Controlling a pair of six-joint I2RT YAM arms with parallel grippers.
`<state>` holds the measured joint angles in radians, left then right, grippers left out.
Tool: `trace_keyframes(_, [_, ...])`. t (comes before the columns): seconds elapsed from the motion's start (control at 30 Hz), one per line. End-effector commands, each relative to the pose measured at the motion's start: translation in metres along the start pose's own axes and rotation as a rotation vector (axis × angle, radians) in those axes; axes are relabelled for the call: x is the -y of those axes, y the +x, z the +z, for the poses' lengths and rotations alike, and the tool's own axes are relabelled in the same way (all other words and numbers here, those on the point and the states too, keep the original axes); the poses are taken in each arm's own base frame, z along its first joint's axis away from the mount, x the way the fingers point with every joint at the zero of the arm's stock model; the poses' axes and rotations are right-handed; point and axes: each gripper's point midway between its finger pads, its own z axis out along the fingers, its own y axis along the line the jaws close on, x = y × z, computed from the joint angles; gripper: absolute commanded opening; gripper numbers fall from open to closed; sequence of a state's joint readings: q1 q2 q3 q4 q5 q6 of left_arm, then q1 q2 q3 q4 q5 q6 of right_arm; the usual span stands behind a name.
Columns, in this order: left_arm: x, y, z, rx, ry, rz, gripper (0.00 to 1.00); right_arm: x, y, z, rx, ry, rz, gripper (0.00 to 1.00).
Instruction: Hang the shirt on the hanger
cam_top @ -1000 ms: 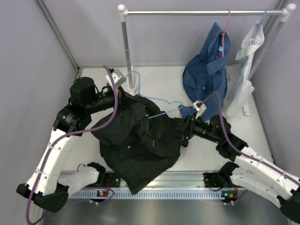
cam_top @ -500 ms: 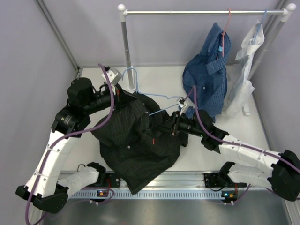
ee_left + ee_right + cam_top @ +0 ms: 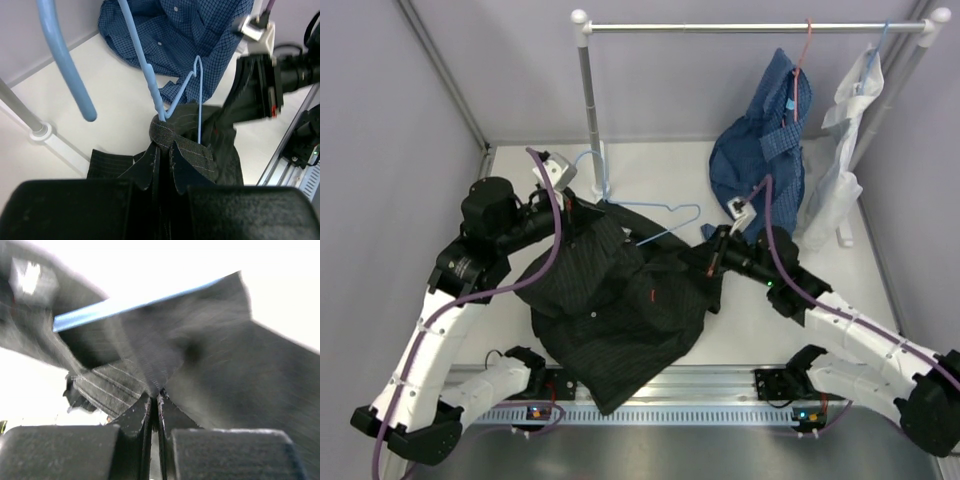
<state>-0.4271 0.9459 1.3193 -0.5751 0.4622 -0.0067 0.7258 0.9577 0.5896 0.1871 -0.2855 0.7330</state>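
The black pinstriped shirt (image 3: pixel 620 300) lies crumpled on the table between both arms. The light-blue wire hanger (image 3: pixel 665 212) pokes out of its upper edge, with the hook (image 3: pixel 594 165) by the rack pole. My left gripper (image 3: pixel 582 208) is shut on a bunched fold of the shirt (image 3: pixel 187 150) just below where the hanger wire (image 3: pixel 150 80) enters the cloth. My right gripper (image 3: pixel 712 255) is shut on the shirt's right edge; in the right wrist view the fabric (image 3: pixel 150 365) is pinched at the fingertips (image 3: pixel 145 412), under a blurred stretch of the hanger (image 3: pixel 125 305).
A metal rack with an upright pole (image 3: pixel 588 100) and top bar (image 3: pixel 740 27) stands at the back. A blue checked shirt (image 3: pixel 765 150) on a red hanger and a white garment (image 3: pixel 840 150) hang from it. The arms' mounting rail (image 3: pixel 670 405) runs along the near edge.
My right gripper reached left onto the shirt, shut on its fabric, then drew back a little to the right. The left gripper shifted slightly left with the shirt and hanger.
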Motion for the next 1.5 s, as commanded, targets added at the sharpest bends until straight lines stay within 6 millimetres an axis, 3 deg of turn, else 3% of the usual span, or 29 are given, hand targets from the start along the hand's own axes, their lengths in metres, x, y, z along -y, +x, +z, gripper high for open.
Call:
trace_keyframes(0.0, [-0.006,-0.011,-0.008,0.073,-0.044,0.083,0.00,0.035,-0.028,-0.023,0.021,0.103,0.059,0.00])
trace_keyframes(0.07, [-0.006,-0.002,-0.008,0.059,-0.041,0.100,0.00,0.062,-0.034,-0.037,0.005,0.192,0.106,0.00])
trace_keyframes(0.23, [0.003,0.013,-0.012,0.075,-0.005,0.141,0.00,0.079,-0.050,-0.051,-0.073,0.287,0.115,0.00])
trace_keyframes(0.37, [-0.010,0.037,-0.021,0.059,-0.093,0.195,0.00,0.092,-0.070,-0.063,-0.057,0.378,0.132,0.00])
trace_keyframes(0.47, [-0.014,0.049,-0.032,0.061,-0.132,0.262,0.00,0.105,-0.073,-0.072,-0.076,0.481,0.147,0.00])
trace_keyframes(0.53, [-0.017,0.055,-0.038,0.051,-0.156,0.280,0.00,0.109,-0.068,-0.076,-0.121,0.515,0.138,0.00])
trace_keyframes(0.63, [-0.012,0.069,-0.030,0.009,-0.110,0.274,0.00,0.116,-0.073,-0.080,-0.150,0.579,0.105,0.00])
trace_keyframes(0.83, [-0.002,0.083,-0.011,-0.063,-0.023,0.281,0.00,0.104,-0.096,-0.069,-0.162,0.563,0.038,0.00])
trace_keyframes(0.93, [-0.003,0.085,-0.001,-0.107,-0.021,0.281,0.00,0.088,-0.107,-0.062,-0.159,0.522,-0.027,0.00])
trace_keyframes(1.03, [-0.007,0.081,0.011,-0.136,-0.046,0.215,0.00,0.054,-0.108,-0.047,-0.162,0.385,-0.066,0.00])
trace_keyframes(1.17, [-0.035,0.038,0.032,-0.097,-0.218,0.062,0.00,0.005,-0.094,-0.033,-0.133,0.170,-0.090,0.00])
trace_keyframes(1.2, [-0.035,0.031,0.037,-0.088,-0.224,0.019,0.00,-0.015,-0.107,-0.026,-0.050,0.084,-0.075,0.00])
trace_keyframes(1.27, [-0.032,0.016,0.047,-0.068,-0.209,-0.027,0.00,-0.036,-0.099,-0.027,-0.003,-0.035,-0.034,0.00])
trace_keyframes(1.3, [-0.032,0.006,0.050,-0.031,-0.218,-0.055,0.00,-0.058,-0.113,-0.026,0.071,-0.125,0.001,0.00])
trace_keyframes(1.47, [-0.029,-0.033,0.058,0.130,-0.202,-0.104,0.00,-0.115,-0.110,-0.028,0.120,-0.340,0.022,0.00])
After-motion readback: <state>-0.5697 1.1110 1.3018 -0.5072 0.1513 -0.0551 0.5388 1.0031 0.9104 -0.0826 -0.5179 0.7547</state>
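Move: The right hand, already pinching the dark shirt's right shoulder, has the blue hanger's bare free end about 8 cm ahead, 3 cm to its right and some 6 cm higher; the blue shirt hangs roughly 22 cm ahead and 18 cm right, near its level. From the left hand, which holds the hanger's neck with the collar, that free end is about 6 cm ahead, 21 cm right and 10 cm lower, and the rack's near foot some 25 cm ahead, 4 cm left and 35 cm down. Keeping its pinch on the shirt's shoulder, the right hand pulls the cloth right and forward about 11 cm past the hanger's free end while rolling some 20 degrees with its left side dropping, then rolls back and swings left, up and somewhat back, ending about 8 cm higher than it began. The left hand, still gripping neck and collar together, first sinks about 10 cm and eases back a few, then pushes forward and lifts roughly halfway up again while turning a little counter-clockwise, so the hanger's free end is fed into the raised shirt opening. ##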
